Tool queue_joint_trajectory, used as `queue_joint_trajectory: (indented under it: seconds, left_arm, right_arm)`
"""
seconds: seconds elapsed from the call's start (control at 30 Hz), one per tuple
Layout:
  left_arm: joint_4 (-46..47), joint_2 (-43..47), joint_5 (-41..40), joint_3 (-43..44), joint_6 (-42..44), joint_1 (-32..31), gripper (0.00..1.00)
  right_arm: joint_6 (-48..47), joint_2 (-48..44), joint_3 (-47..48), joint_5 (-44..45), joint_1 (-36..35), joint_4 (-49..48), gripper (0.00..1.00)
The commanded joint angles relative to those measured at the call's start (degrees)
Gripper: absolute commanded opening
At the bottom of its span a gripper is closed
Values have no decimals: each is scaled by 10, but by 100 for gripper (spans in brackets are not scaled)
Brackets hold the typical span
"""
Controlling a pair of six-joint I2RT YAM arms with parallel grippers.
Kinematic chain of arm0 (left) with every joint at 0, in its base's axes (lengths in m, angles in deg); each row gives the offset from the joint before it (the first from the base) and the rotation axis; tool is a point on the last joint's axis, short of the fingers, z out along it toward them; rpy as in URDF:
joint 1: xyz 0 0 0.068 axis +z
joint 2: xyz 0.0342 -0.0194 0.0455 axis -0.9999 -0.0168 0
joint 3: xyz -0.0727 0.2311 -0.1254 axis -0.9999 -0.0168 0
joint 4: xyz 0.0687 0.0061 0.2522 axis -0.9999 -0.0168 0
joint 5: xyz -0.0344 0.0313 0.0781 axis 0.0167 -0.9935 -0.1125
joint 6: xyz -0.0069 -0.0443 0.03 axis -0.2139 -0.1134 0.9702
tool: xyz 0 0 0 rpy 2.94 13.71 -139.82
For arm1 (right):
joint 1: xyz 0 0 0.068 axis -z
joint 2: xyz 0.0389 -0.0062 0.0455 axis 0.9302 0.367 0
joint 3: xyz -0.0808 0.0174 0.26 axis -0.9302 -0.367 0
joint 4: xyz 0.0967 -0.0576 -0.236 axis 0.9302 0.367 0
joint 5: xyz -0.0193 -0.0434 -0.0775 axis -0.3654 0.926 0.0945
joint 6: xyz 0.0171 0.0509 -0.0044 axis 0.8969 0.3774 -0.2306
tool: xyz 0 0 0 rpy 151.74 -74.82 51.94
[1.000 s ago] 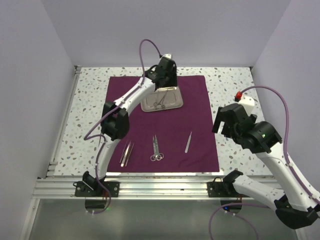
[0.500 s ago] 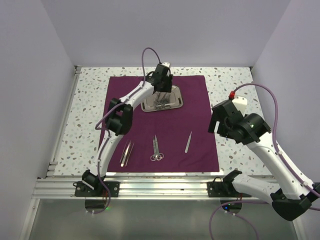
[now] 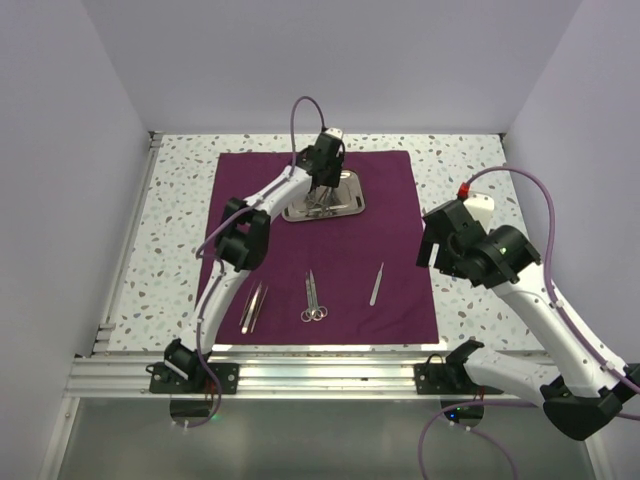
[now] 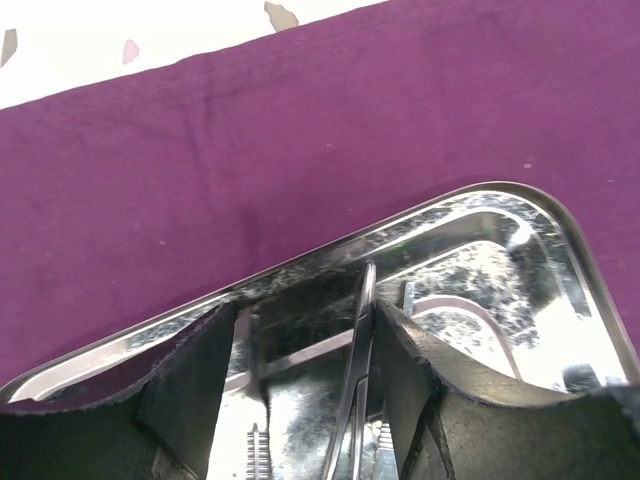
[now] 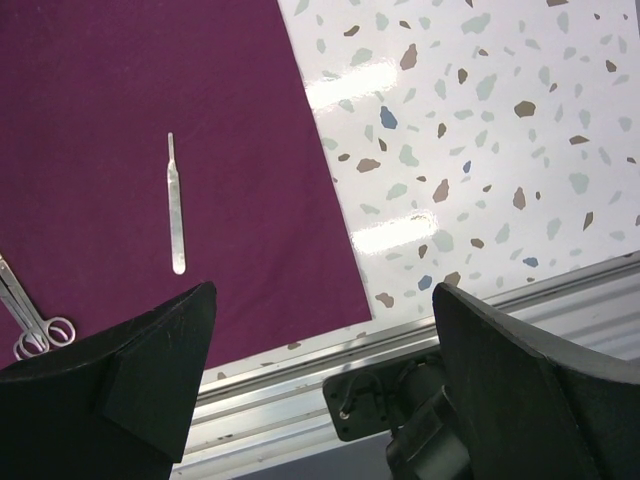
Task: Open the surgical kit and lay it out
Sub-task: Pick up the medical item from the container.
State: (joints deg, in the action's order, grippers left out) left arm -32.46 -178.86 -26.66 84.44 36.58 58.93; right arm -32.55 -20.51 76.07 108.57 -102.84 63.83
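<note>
The surgical kit's purple cloth [image 3: 392, 215] lies spread flat on the table. Its steel tray [image 3: 348, 207] sits at the far middle of the cloth. My left gripper [image 3: 320, 190] reaches down into the tray [image 4: 500, 192] with its jaws open. A slim steel instrument [image 4: 358, 370] lies between the fingers, against the right finger [image 4: 410, 385] and clear of the left one. Tweezers [image 3: 252, 306], scissors [image 3: 313, 297] and a flat steel handle [image 3: 377, 283] lie in a row on the near half of the cloth. My right gripper [image 3: 440, 245] hangs wide open above the cloth's right edge, holding nothing.
The speckled white tabletop [image 5: 480, 130] borders the cloth [image 5: 150, 80] on all sides. An aluminium rail [image 3: 320, 360] runs along the near edge. In the right wrist view the flat handle [image 5: 176, 205] and scissor rings [image 5: 38, 332] lie left of the gripper [image 5: 330, 380].
My left gripper has come down from above the tray's far edge into the tray. The right arm shifted a little left and then held still.
</note>
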Motion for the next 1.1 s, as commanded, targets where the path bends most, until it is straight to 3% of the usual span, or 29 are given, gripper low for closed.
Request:
queue_joint_trajectory:
  seconds: [0.0, 0.13, 0.37, 0.63, 0.83, 1.07]
  left_arm:
    - [-49, -30, -45, 9, 28, 4, 62]
    - [-81, -22, -74, -1, 25, 8, 53]
    - [-100, -9, -37, -24, 16, 15, 24]
    - [-118, -23, -9, -32, 5, 18, 0]
    - [-119, -8, 8, -34, 0, 22, 0]
    - [-98, 89, 48, -27, -23, 28, 0]
  right_arm:
    - [3, -9, 14, 7, 1, -1, 93]
    - [-6, -8, 13, 6, 2, -13, 93]
    - [-16, -15, 2, -1, 2, -27, 93]
    - [-21, -17, 1, -3, 1, -30, 93]
    - [-21, -22, 2, -4, 1, -29, 93]
    - [-21, -32, -5, -10, 1, -43, 93]
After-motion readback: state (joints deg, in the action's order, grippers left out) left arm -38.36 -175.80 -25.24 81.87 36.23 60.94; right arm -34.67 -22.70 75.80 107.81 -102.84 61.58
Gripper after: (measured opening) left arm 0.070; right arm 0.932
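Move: The medical item, a slim metal instrument lying nearly front to back in the tray, is almost under the left hand beside its right finger; its middle is some 4 cm back, 1 cm right and 1 cm down. A second instrument lies 2 cm farther right, level with it. The tray's middle is about 3 cm back and 1 cm left of the hand. From the right hand the item is about 34 cm ahead, 25 cm left and 21 cm below. The slim instrument in the tray ends up pinched between the left fingers: the hand shifts about 2.5 cm left, away from the second instrument, with a slight roll of some 5 degrees, while its fingers close from well open to nearly shut. Keeping that pinch, the hand then starts to draw back about 1 cm and ease up a little. ##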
